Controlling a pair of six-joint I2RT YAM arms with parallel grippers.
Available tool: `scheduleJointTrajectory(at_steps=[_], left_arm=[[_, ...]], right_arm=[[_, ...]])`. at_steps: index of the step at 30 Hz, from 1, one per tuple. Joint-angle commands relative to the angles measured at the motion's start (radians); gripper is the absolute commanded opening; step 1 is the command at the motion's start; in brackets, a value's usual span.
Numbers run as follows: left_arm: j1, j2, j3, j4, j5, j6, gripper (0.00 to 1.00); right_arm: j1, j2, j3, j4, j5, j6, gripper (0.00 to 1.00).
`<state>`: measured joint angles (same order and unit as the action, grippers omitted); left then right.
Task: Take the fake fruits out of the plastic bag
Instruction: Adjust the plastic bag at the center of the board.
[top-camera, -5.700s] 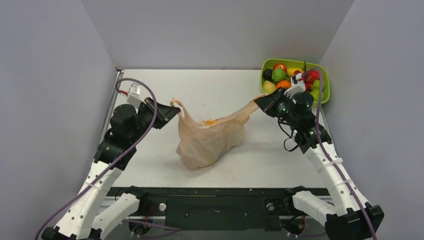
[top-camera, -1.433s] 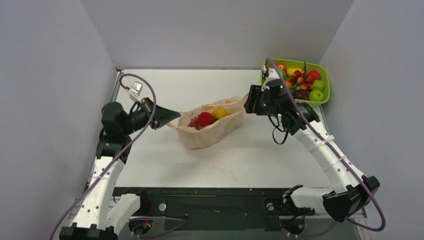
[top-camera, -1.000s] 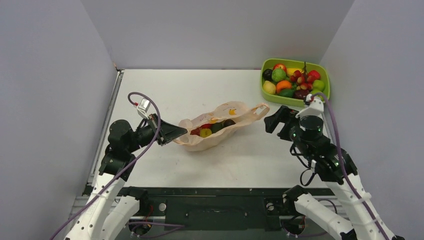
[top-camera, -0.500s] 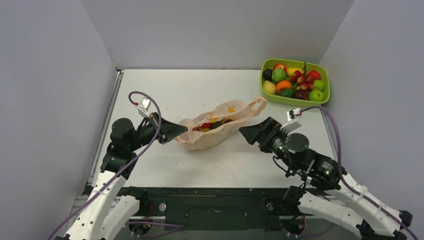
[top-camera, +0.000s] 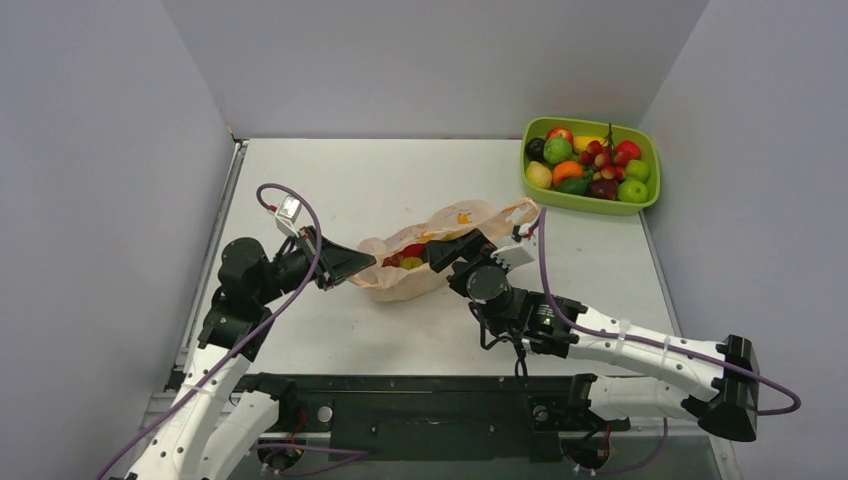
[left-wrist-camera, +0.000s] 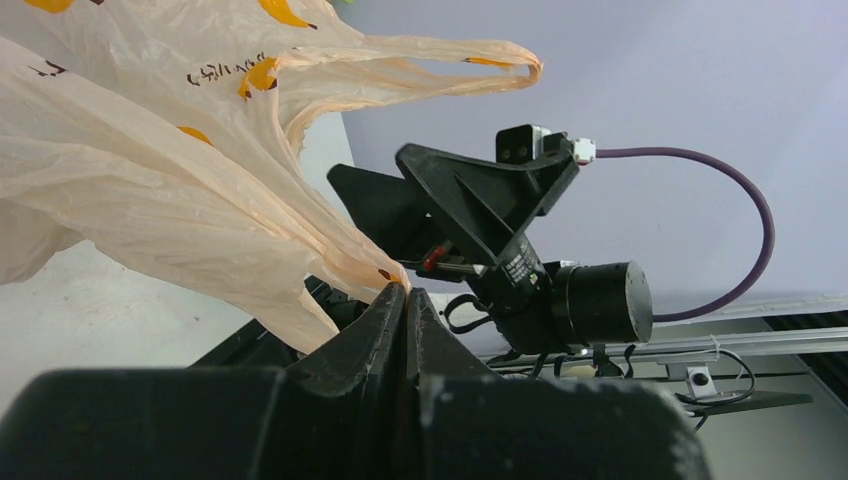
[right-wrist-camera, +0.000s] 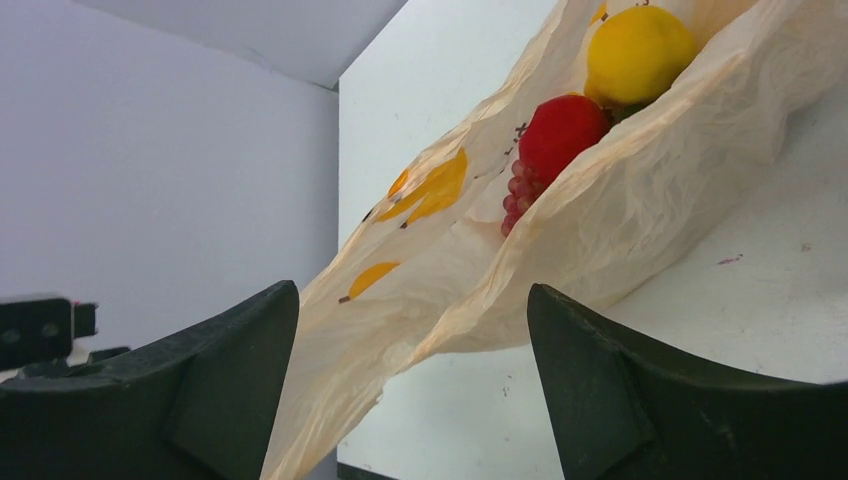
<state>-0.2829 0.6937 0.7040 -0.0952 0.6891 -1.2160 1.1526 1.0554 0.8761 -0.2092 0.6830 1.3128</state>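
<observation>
The peach plastic bag (top-camera: 452, 218) lies slumped mid-table with its mouth facing up. My left gripper (top-camera: 347, 264) is shut on the bag's left edge; the left wrist view shows the film (left-wrist-camera: 150, 180) pinched at the closed tips (left-wrist-camera: 408, 292). Fake fruits sit inside the bag: a yellow one (right-wrist-camera: 640, 55), a red one (right-wrist-camera: 562, 135) and a pink grape bunch (right-wrist-camera: 518, 200). My right gripper (top-camera: 452, 248) stands open at the bag's near right side. In the right wrist view the gripper (right-wrist-camera: 410, 290) has a fold of bag between its spread fingers, nothing gripped.
A lime-green tray (top-camera: 580, 203) heaped with more toy fruits stands at the back right corner. The bag's free loop handle (top-camera: 520, 212) points toward it. Grey walls close in the table on three sides.
My right arm has swung left and back from the table's right side up to the bag's near side, jaws now open. The left gripper has shifted a little and the bag has slumped.
</observation>
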Motion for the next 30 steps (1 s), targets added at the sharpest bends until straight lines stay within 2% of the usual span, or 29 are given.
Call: scheduleJointTrajectory(at_steps=[1, 9, 17, 18, 19, 20, 21, 22, 24, 30], left_arm=[[-0.006, -0.016, 0.047, 0.001, 0.007, 0.021, 0.0], [-0.006, -0.018, 0.05, -0.005, 0.011, 0.024, 0.0], [-0.006, -0.024, 0.065, -0.032, 0.01, 0.041, 0.0], [-0.006, -0.023, 0.069, -0.045, 0.007, 0.047, 0.0], [-0.006, -0.023, 0.073, -0.057, 0.003, 0.063, 0.0], [-0.006, -0.024, 0.082, -0.092, -0.006, 0.075, 0.0], [-0.006, -0.025, 0.086, -0.127, -0.016, 0.099, 0.0], [-0.006, -0.03, 0.092, -0.142, -0.021, 0.109, 0.0], [-0.006, -0.036, 0.093, -0.18, -0.029, 0.139, 0.0], [-0.006, -0.067, 0.084, -0.318, -0.056, 0.263, 0.0]], right_arm=[[-0.041, 0.061, -0.006, 0.109, 0.048, 0.064, 0.79], [-0.063, 0.14, -0.024, 0.125, 0.029, 0.078, 0.71], [-0.098, 0.196, -0.087, 0.158, -0.005, 0.062, 0.5], [-0.094, 0.194, -0.101, 0.167, -0.005, 0.049, 0.42], [-0.091, 0.184, -0.136, 0.181, 0.0, 0.043, 0.38], [-0.086, 0.179, -0.154, 0.187, 0.002, 0.034, 0.27], [-0.085, 0.165, -0.195, 0.197, 0.001, 0.031, 0.23], [-0.084, 0.16, -0.219, 0.198, 0.0, 0.027, 0.12], [-0.089, 0.141, -0.291, 0.243, -0.007, 0.011, 0.0], [-0.077, 0.061, -0.477, 0.359, -0.056, -0.05, 0.0]])
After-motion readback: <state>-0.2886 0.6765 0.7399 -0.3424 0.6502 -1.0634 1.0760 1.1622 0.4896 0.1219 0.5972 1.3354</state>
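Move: The near rim of the plastic bag hangs roughly 4 cm ahead of the open right gripper and about 10 cm below it, in line sideways. Inside the bag, the red fruit lies about 13 cm ahead and 11 cm left of that gripper, the yellow fruit 9 cm ahead and 12 cm left, both some 17 cm down. From the left gripper, which already holds the bag's left handle, that rim is about 23 cm right, 6 cm ahead and 14 cm lower. Sink the right gripper about 14 cm onto the near rim of the plastic bag, reaching some 4 cm forward on the first half and drawing back again on the second, while its fingers go from wide open to shut and pinch the rim. Keep the left gripper shut on its handle, nearly still, then lower it some 3 cm at the end. ##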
